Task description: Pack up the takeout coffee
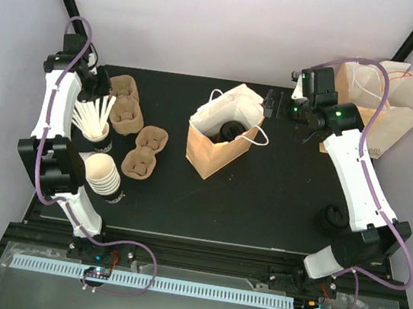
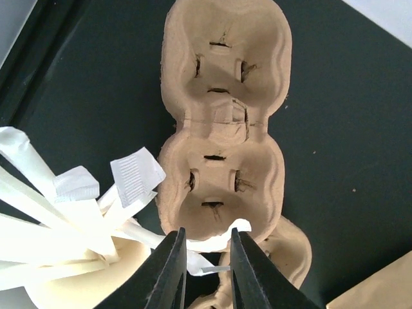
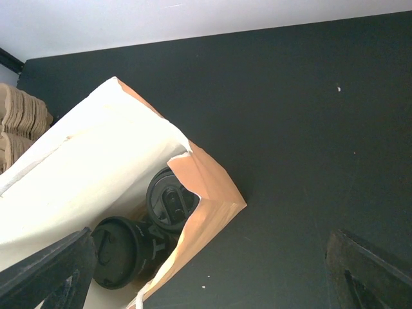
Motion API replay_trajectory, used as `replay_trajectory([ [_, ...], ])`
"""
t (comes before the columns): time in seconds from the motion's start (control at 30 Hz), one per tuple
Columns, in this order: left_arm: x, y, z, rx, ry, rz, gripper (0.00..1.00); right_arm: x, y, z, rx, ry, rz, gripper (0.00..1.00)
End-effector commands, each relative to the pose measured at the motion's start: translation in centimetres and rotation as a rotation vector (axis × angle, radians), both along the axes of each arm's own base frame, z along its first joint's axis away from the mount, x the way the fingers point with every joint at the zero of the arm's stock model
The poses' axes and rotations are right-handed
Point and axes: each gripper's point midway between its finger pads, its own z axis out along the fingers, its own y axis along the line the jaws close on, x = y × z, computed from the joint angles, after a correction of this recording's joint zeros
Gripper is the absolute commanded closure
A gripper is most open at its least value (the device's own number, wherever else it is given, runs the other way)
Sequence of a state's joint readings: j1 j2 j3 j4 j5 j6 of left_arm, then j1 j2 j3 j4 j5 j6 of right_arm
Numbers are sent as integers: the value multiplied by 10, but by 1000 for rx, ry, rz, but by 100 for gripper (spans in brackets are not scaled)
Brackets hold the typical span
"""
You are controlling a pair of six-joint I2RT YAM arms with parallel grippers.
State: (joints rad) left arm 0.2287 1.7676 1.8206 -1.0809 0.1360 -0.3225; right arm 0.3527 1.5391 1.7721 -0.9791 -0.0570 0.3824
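Two takeout coffees, one black lid (image 3: 172, 199) beside the other (image 3: 119, 251), stand inside the open brown paper bag (image 3: 212, 212). From above, one lid (image 1: 231, 131) shows in the bag (image 1: 211, 151) at mid-table. My right gripper (image 3: 209, 235) is open wide, holds nothing, and hovers at the bag's far right corner (image 1: 273, 102). My left gripper (image 1: 96, 93) is at the far left, over a cup of white paper-wrapped sticks (image 1: 95, 117). Its jaws (image 2: 207, 232) stand narrowly apart, with the end of one white stick (image 2: 212, 243) lying across the gap.
Brown pulp cup carriers lie at the left (image 1: 125, 105), (image 1: 145, 150), one right below my left wrist (image 2: 222, 129). Lidless white cups (image 1: 103, 175) are stacked near the left arm. A second paper bag (image 1: 388, 95) stands back right. A dark round thing (image 1: 334, 218) sits by the right arm.
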Motion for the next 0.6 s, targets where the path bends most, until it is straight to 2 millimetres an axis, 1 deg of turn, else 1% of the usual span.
replay_trajectory([
  [0.0,-3,-2,-10,0,46,-15,78,2,2,8,13,-16,13,0],
  [0.07,-4,-2,-11,3,51,-15,76,2,2,7,14,-15,13,0],
  [0.13,-4,-2,-12,0,53,-17,77,3,2,6,15,-12,15,0],
  [0.2,-4,-2,-12,-1,54,-16,82,3,3,6,18,-10,17,0],
  [0.33,-6,-2,-7,6,46,-18,97,3,4,5,19,-9,18,0],
  [0.57,-12,-4,6,5,20,-19,98,3,5,4,22,-4,24,0],
])
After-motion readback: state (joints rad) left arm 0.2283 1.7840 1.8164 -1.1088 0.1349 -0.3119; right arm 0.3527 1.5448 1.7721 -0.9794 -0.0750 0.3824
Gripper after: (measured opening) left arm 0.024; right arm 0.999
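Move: The straw end sticking out towards the left hand already lies between its half-closed fingertips, perhaps 1 cm below the hand point. The straw cup stands about 6 cm to this hand's left, 5 cm back and 14 cm lower; the long cup tray lies some 8 cm ahead and 1 cm right, the short cup tray about 7 cm back and 9 cm right, both roughly 17 cm below. From the right hand, that straw end is about 47 cm left, 2 cm ahead and 10 cm lower. The left hand sinks only about 1 cm beside the splayed straws, its fingers still slanting forward and down across the straw end that reaches over the long tray, and the wrist barely tips. From midway on, the fingers close from about a quarter open to practically shut, pinching that single paper-wrapped straw near its tip while the hand stays almost in place. ##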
